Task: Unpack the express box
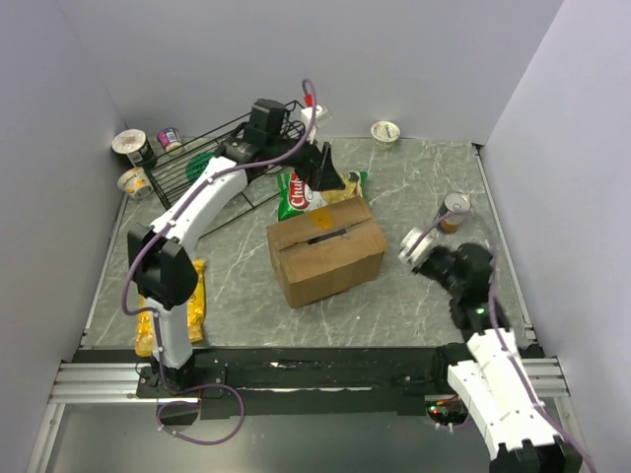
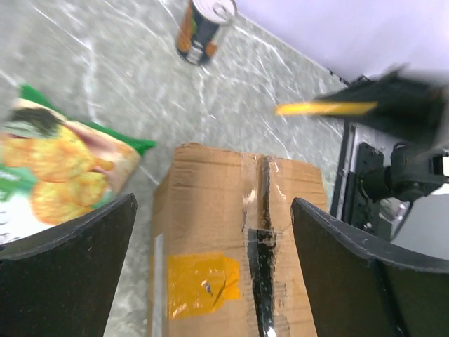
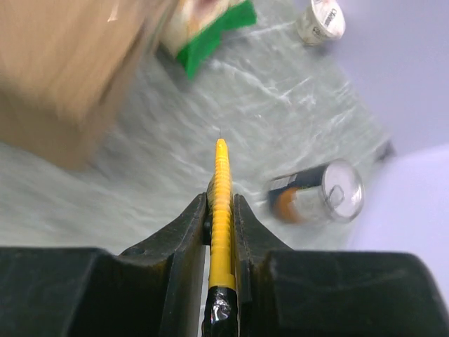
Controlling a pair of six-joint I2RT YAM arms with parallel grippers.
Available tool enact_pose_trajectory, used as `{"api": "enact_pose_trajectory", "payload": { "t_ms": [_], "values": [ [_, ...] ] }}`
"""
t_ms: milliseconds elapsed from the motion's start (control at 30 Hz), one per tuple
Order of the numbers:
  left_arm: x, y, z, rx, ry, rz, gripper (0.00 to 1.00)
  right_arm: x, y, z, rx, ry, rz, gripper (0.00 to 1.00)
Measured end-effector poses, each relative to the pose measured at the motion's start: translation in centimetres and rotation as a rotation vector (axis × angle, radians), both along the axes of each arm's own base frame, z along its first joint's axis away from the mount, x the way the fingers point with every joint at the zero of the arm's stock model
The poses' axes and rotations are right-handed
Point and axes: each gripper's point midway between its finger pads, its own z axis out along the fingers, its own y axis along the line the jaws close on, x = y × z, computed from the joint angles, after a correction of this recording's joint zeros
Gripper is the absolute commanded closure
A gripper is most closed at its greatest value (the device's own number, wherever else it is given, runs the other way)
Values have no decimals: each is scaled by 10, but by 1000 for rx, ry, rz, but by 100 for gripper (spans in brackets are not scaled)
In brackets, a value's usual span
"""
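The express box (image 1: pixel 325 251), a brown carton with an orange sticker (image 2: pixel 203 284), stands mid-table. Its top flaps lie down, and a dark slit runs along the taped seam (image 2: pixel 261 267). My left gripper (image 1: pixel 320 169) hovers above the box's far edge, open wide with nothing between its fingers; in the left wrist view the left gripper (image 2: pixel 214 203) straddles the box top without touching it. My right gripper (image 1: pixel 426 254) sits to the right of the box, apart from it. In the right wrist view the right gripper (image 3: pixel 221 203) is shut on a yellow ribbed cutter (image 3: pixel 222 175).
A green chip bag (image 1: pixel 301 192) lies just behind the box. A yellow chip bag (image 1: pixel 187 310) lies by the left arm's base. A can (image 1: pixel 455 212) stands at the right. A black wire rack (image 1: pixel 212 158) and several cups (image 1: pixel 133 146) are at the back left, and a lone cup (image 1: pixel 385 131) at the back.
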Motion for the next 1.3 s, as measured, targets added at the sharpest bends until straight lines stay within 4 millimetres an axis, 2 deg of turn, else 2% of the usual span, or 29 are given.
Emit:
{"api": "enact_pose_trajectory", "payload": {
  "t_ms": [33, 133, 200, 233, 300, 333, 433, 500, 567, 733, 833, 867, 933, 1000, 1067, 1133, 1233, 1267, 1300],
  "values": [
    [1, 4, 6, -2, -14, 11, 4, 4, 0, -19, -86, -39, 35, 96],
    [3, 19, 24, -6, -87, 47, 4, 3, -5, -76, -290, -64, 115, 86],
    [-1, 32, 33, -5, -123, 67, 3, 0, -8, -98, -366, -37, 149, 75],
    [-4, 38, 34, 0, -137, 77, 4, 0, -9, -101, -395, -41, 163, 60],
    [-10, 45, 35, 11, -164, 81, 3, 4, -8, -96, -431, -76, 183, 45],
    [-13, 48, 34, 21, -180, 79, 4, 4, -7, -94, -445, -88, 194, 34],
    [-13, 53, 28, 58, -210, 85, 4, -5, -6, -101, -449, -36, 224, 22],
    [-11, 56, 22, 84, -211, 84, 3, -18, -4, -104, -421, 43, 249, 18],
    [-11, 57, 17, 102, -210, 76, 3, -28, 1, -98, -375, 107, 276, 15],
    [-12, 62, 4, 133, -201, 71, 4, -50, 19, -65, -208, 237, 307, 12],
    [-22, 72, -20, 177, -166, 67, 4, -50, 29, -37, -92, 306, 284, 10],
    [-25, 76, -28, 193, -149, 69, 3, -46, 33, -25, -51, 327, 274, 9],
    [-32, 83, -44, 224, -121, 72, 4, -35, 40, -4, 33, 359, 248, 0],
    [-34, 91, -57, 256, -102, 99, 4, -20, 43, 5, 78, 367, 217, 0],
    [-34, 103, -67, 288, -82, 153, 3, -5, 40, -1, 77, 349, 170, 0],
    [-31, 118, -71, 308, -74, 222, 4, 8, 30, -16, 45, 294, 110, 0],
    [-28, 151, -72, 329, -79, 341, 3, 23, 11, -39, -4, 250, -4, 0],
    [-28, 160, -72, 334, -86, 368, 4, 28, 7, -40, -4, 245, -35, 0],
    [-28, 171, -70, 337, -108, 406, 4, 42, -2, -35, 5, 232, -110, 0]
  ]
}}
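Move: Just under the right hand, which still holds the cutter, lies the bare table spot it goes for, about 12 cm down and barely 1 cm ahead. The box stands some 24 cm left and 5 cm ahead of that hand, the can roughly 14 cm ahead and 8 cm right. From the left hand the box is about 7 cm back, 1 cm right and 16 cm below; the chips bag is 8 cm ahead, 2 cm left. Dropping quickly by about 10 cm while its left side rolls down, the right hand lays the cutter on the table and opens wide to let go, then backs off upward and swings forward again over it, empty. The open left hand rises a little, then sweeps left some 17 cm and down, away from the box, turning counter-clockwise. ##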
